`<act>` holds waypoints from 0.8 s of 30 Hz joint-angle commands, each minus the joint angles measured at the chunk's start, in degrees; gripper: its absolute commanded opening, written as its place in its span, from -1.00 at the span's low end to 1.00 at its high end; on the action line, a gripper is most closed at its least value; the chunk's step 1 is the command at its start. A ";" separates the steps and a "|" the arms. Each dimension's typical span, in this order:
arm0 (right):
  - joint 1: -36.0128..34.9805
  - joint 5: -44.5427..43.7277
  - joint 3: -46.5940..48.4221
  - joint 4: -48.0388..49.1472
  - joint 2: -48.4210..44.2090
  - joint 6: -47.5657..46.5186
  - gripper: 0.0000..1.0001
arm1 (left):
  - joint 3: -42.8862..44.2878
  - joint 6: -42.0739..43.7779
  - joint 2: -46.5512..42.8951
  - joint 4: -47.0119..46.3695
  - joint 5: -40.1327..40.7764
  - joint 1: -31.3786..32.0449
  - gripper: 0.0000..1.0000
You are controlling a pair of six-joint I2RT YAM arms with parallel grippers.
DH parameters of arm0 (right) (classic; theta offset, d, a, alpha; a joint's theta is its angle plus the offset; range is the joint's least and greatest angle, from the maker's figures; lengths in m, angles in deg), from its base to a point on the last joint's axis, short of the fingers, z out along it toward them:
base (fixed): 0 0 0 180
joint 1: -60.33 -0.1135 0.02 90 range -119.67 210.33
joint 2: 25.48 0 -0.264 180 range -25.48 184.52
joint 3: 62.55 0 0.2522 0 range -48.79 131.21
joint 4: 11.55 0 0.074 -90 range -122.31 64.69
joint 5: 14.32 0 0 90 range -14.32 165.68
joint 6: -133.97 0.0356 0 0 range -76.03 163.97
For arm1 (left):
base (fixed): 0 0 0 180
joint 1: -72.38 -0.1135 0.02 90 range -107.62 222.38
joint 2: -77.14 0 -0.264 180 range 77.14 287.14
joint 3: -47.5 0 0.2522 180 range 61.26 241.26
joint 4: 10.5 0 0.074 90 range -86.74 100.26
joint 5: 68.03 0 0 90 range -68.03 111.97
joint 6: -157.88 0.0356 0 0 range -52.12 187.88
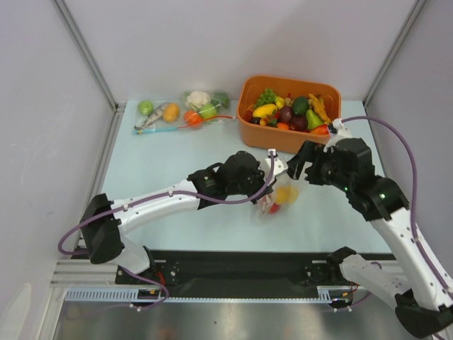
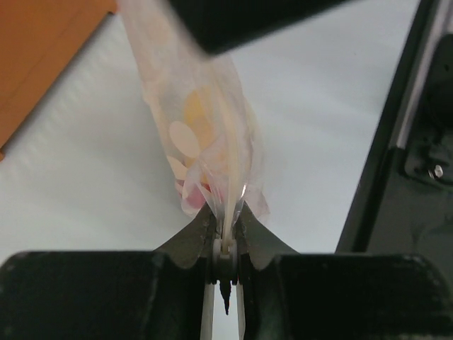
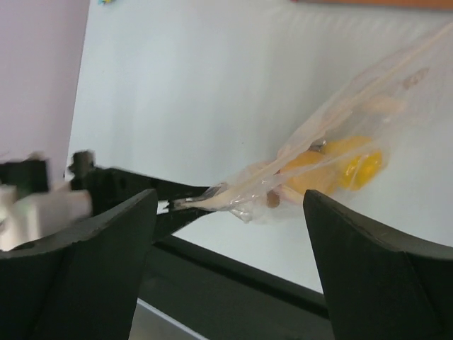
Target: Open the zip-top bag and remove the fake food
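Observation:
The zip-top bag (image 1: 282, 195) hangs above the table's middle, clear and crinkled. Inside it show the fake food: a yellow fruit (image 1: 284, 193) and a red one (image 1: 274, 207). My left gripper (image 1: 272, 170) is shut on the bag's upper edge; in the left wrist view the jaws pinch the plastic (image 2: 226, 225), and the bag (image 2: 205, 127) stretches away from them. My right gripper (image 1: 299, 167) stands open just right of the bag, holding nothing. In the right wrist view its fingers (image 3: 106, 241) flank the bag (image 3: 333, 152) without touching it, and the yellow fruit (image 3: 343, 161) shows through.
An orange bin (image 1: 244, 131) full of toy fruit and vegetables stands right behind the grippers. Two other clear bags (image 1: 159, 113) (image 1: 205, 106) with toy food lie at the back left. A black rail (image 1: 233, 265) runs along the near table edge.

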 commanded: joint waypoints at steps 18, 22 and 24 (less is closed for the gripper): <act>-3.07 23.35 1.07 -4.95 -5.66 -37.13 0.85 | 0.54 16.67 -11.00 12.50 -24.67 -3.66 -0.99; -6.32 26.17 -1.75 -0.02 -4.71 -37.74 0.85 | 0.01 17.55 -11.26 14.16 -24.58 -3.84 -0.99; -9.04 25.21 -3.86 1.65 -4.44 -38.71 0.84 | -0.51 17.46 -11.53 13.82 -25.90 -3.84 -0.99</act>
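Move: The left hand already pinches one end of the zip-top bag. The bag's free corner is about 10 cm to that hand's right, roughly level with it, and the fake food sags in the bag some 6 cm right and 9 cm below. From the empty right hand, the free corner is about 4 cm back and 8 cm below; the fake food is 4 cm back, 4 cm left and 18 cm down, and the orange crate roughly 27 cm ahead, 4 cm left and 24 cm below. Right hand, open, swings back 8 cm towards the bag's free corner, turning counter-clockwise; left draws its pinched end back. ##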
